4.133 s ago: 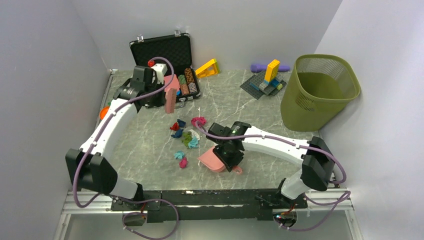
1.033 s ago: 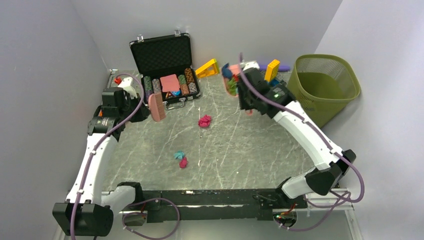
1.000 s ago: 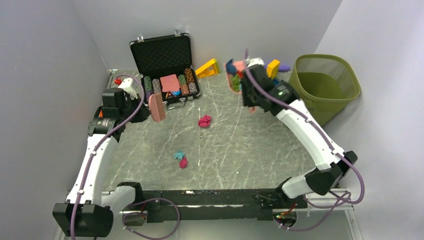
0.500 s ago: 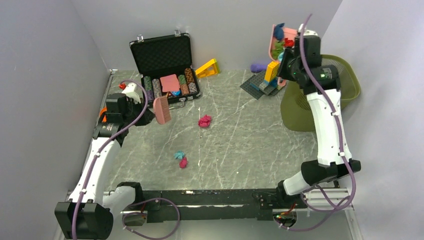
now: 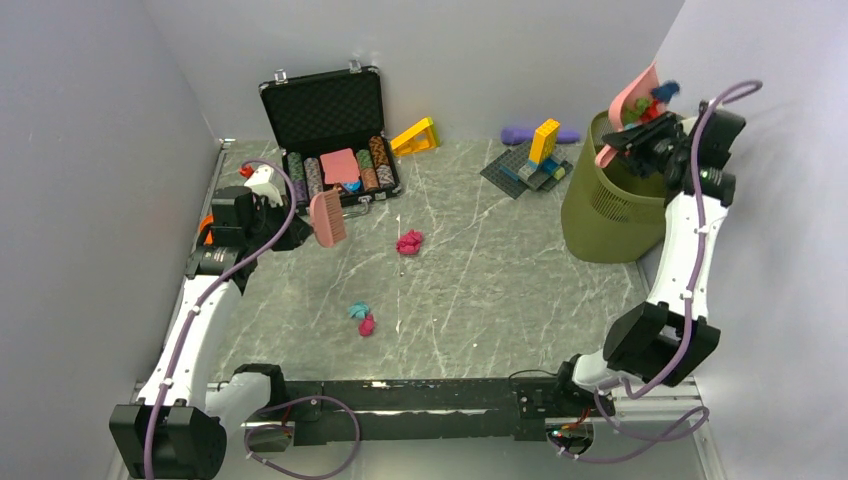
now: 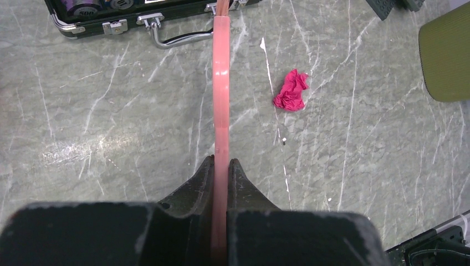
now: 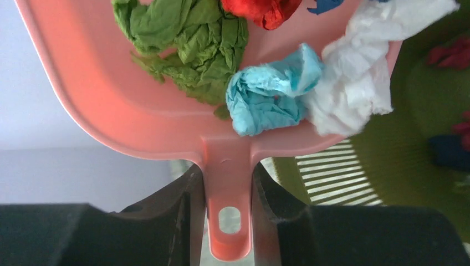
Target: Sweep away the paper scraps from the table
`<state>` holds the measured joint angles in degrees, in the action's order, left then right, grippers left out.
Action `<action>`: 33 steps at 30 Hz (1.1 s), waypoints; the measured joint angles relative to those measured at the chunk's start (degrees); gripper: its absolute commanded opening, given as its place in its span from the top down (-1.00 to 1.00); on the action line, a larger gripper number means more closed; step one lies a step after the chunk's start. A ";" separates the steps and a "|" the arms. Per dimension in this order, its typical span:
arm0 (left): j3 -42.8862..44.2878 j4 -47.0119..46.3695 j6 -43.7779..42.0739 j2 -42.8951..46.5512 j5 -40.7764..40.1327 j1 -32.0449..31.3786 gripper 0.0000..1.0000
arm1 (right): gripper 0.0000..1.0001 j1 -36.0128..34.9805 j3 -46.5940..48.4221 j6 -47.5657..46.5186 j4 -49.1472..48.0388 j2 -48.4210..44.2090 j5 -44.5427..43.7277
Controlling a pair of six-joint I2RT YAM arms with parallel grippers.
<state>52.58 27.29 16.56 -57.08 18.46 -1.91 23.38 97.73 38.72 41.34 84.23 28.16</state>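
Note:
My right gripper (image 7: 227,188) is shut on the handle of a pink dustpan (image 7: 111,94), held tilted above the rim of the green bin (image 5: 610,215). Green (image 7: 183,41), teal (image 7: 271,91), white (image 7: 360,61) and red (image 7: 263,11) paper scraps lie in the pan. Some scraps show inside the bin (image 7: 449,152). My left gripper (image 6: 220,163) is shut on a pink brush (image 6: 220,83), raised over the table (image 5: 480,290) near the case. A magenta scrap (image 5: 409,241) lies mid-table. A teal scrap (image 5: 357,310) and another magenta scrap (image 5: 367,324) lie nearer the front.
An open black case (image 5: 330,110) with poker chips stands at the back left. Beside it is a yellow wedge (image 5: 415,137). A block model on a grey plate (image 5: 535,160) and a purple object (image 5: 520,133) sit at the back. Lavender walls close in the sides.
The right arm swung the loaded dustpan from the middle of the table up and right to above the bin. The left arm with the brush barely shifted.

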 measured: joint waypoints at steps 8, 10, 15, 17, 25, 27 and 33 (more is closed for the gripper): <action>-0.24 -0.04 -0.02 0.00 0.66 0.00 1.00 | 1.00 4.44 -33.70 35.32 -43.43 -9.51 16.31; -0.24 -0.04 -0.22 0.00 0.72 0.00 1.00 | 1.00 4.98 -37.13 44.24 -55.49 -9.49 17.70; -0.24 -0.02 -0.39 0.00 0.74 0.00 1.00 | 1.00 5.18 -43.34 61.09 -80.26 -9.11 18.88; -0.24 -0.02 -0.42 0.00 0.72 0.00 1.00 | 1.00 5.14 -44.83 66.53 -88.37 -8.37 18.88; -0.24 -0.02 -0.59 0.00 0.74 0.00 1.00 | 1.00 5.16 -47.63 78.01 -104.65 -6.58 18.64; -0.24 -0.02 -0.63 0.00 0.74 0.00 1.00 | 1.00 5.16 -47.63 79.03 -106.18 -6.58 18.62; -0.24 -0.02 -0.81 0.00 0.72 0.00 1.00 | 1.00 5.16 -47.67 80.43 -108.76 -6.56 18.64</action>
<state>52.34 27.27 15.75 -57.08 19.18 -1.91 28.53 50.06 119.15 -67.42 77.67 46.81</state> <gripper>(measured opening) 0.102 0.337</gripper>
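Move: The right hand, holding the loaded dustpan by its handle, has the mouth of the green basket about 8 cm to its right, level with it and some 10 cm below. The paper scraps lie in the pan, roughly 8 cm ahead and 4 cm right at hand height; the yellow block tower stands about 13 cm ahead, 7 cm left and 30 cm below. From the left hand, the basket's mouth is about 68 cm right, 10 cm ahead and 4 cm above. Rolling over to its right, its left side rising about 50 degrees, the right hand tips the dustpan over the basket while the wrist also swings the fingers upward by some 35. It dips briefly, then climbs to finish about 7 cm higher, drawn back and a little left, keeping its grip on the handle throughout. ##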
